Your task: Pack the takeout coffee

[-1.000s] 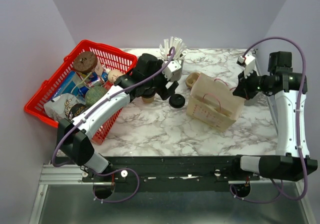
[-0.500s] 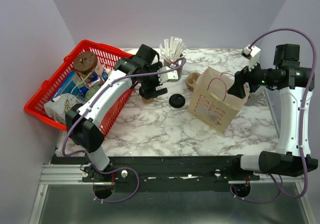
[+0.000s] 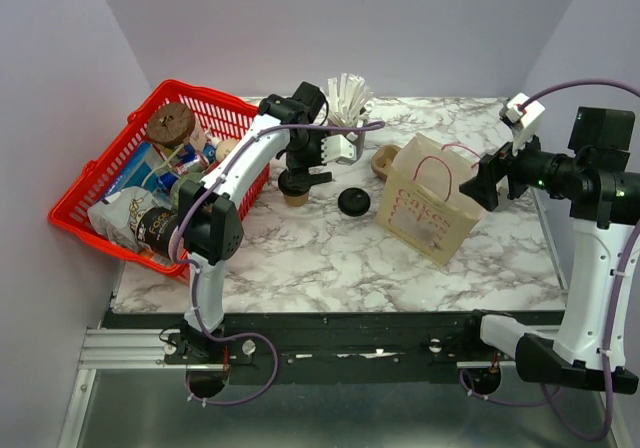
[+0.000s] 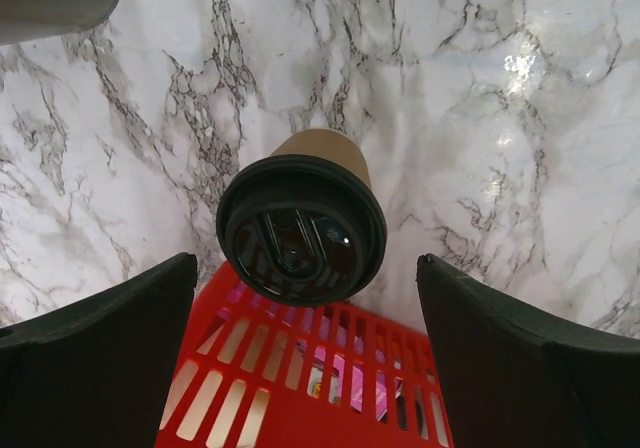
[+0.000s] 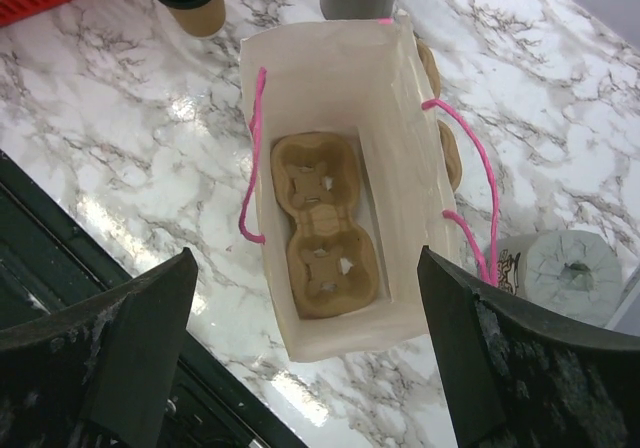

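Observation:
The tan paper cup stands on the marble next to the red basket, with a black lid on top. It also shows in the top view and in the right wrist view. My left gripper hangs straight above it, jaws open wide and empty. A second black lid lies loose on the table to its right. My right gripper is open and empty above the right side of the open paper bag, looking down into it.
A brown pulp two-cup carrier lies on the bag's floor, and another brown pulp piece sits behind the bag. The grey cup of white sticks stands at the back. The red basket of groceries fills the left. A white patterned cup stands right of the bag.
My left arm has swung its elbow left and back while the gripper stays over the lidded cup. My right arm has risen and drawn back to the right of the bag.

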Controlling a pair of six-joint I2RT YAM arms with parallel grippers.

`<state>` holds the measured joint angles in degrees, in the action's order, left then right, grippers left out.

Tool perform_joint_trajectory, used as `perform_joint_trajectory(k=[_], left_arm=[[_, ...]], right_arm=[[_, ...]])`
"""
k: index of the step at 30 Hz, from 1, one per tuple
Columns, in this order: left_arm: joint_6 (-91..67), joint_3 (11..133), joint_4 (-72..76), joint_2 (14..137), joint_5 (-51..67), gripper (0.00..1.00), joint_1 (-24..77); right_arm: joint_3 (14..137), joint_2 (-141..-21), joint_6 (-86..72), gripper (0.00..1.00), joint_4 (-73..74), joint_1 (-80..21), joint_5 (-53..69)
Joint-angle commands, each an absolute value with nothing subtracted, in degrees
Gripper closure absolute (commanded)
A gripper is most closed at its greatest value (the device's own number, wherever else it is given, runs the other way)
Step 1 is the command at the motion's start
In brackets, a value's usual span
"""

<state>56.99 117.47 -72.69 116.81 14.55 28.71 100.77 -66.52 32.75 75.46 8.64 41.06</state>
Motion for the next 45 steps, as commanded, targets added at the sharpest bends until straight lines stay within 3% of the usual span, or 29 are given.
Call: perform_joint_trajectory(k=[1,32,45], left_arm=[[59.94,120.76,-74.97,118.82,11.52,0.01,28.13],[56.51,118.30,-70.66,123.75,8.88,0.09,26.63],[53.27,119.71,-73.21,124.01,10.10,0.28,26.28]], right_arm=[[97.21,-65.22,31.73,0.00,74.62,8.79,40.52],[97.91,-67.50,31.82,0.00,74.27,8.70,40.34],[98.70,-68.55,32.08,0.00,74.09,8.79,40.34]])
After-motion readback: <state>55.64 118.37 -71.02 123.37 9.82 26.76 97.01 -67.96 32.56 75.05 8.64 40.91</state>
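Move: Close under the left hand stands the lidded coffee cup, its middle about 3 cm ahead, 1 cm left and some 9 cm below. From the cup, a loose black lid lies roughly 16 cm right and 2 cm back, and the straw holder stands about 13 cm right and 12 cm farther out. The red basket's middle is some 30 cm left of the cup and level with it. From the right hand the cup is about 16 cm ahead, 40 cm left and 30 cm below. Sinking about 4 cm and easing some 2.5 cm forward and 2 cm left, the left hand brings its open fingers down astride the cup's black lid, its wrist turning only slightly. It then stays there while the fingers start closing in from both sides, reaching the lid's rim. The right hand, empty and wide open, dips about 2.5 cm beside the paper bag's top. ##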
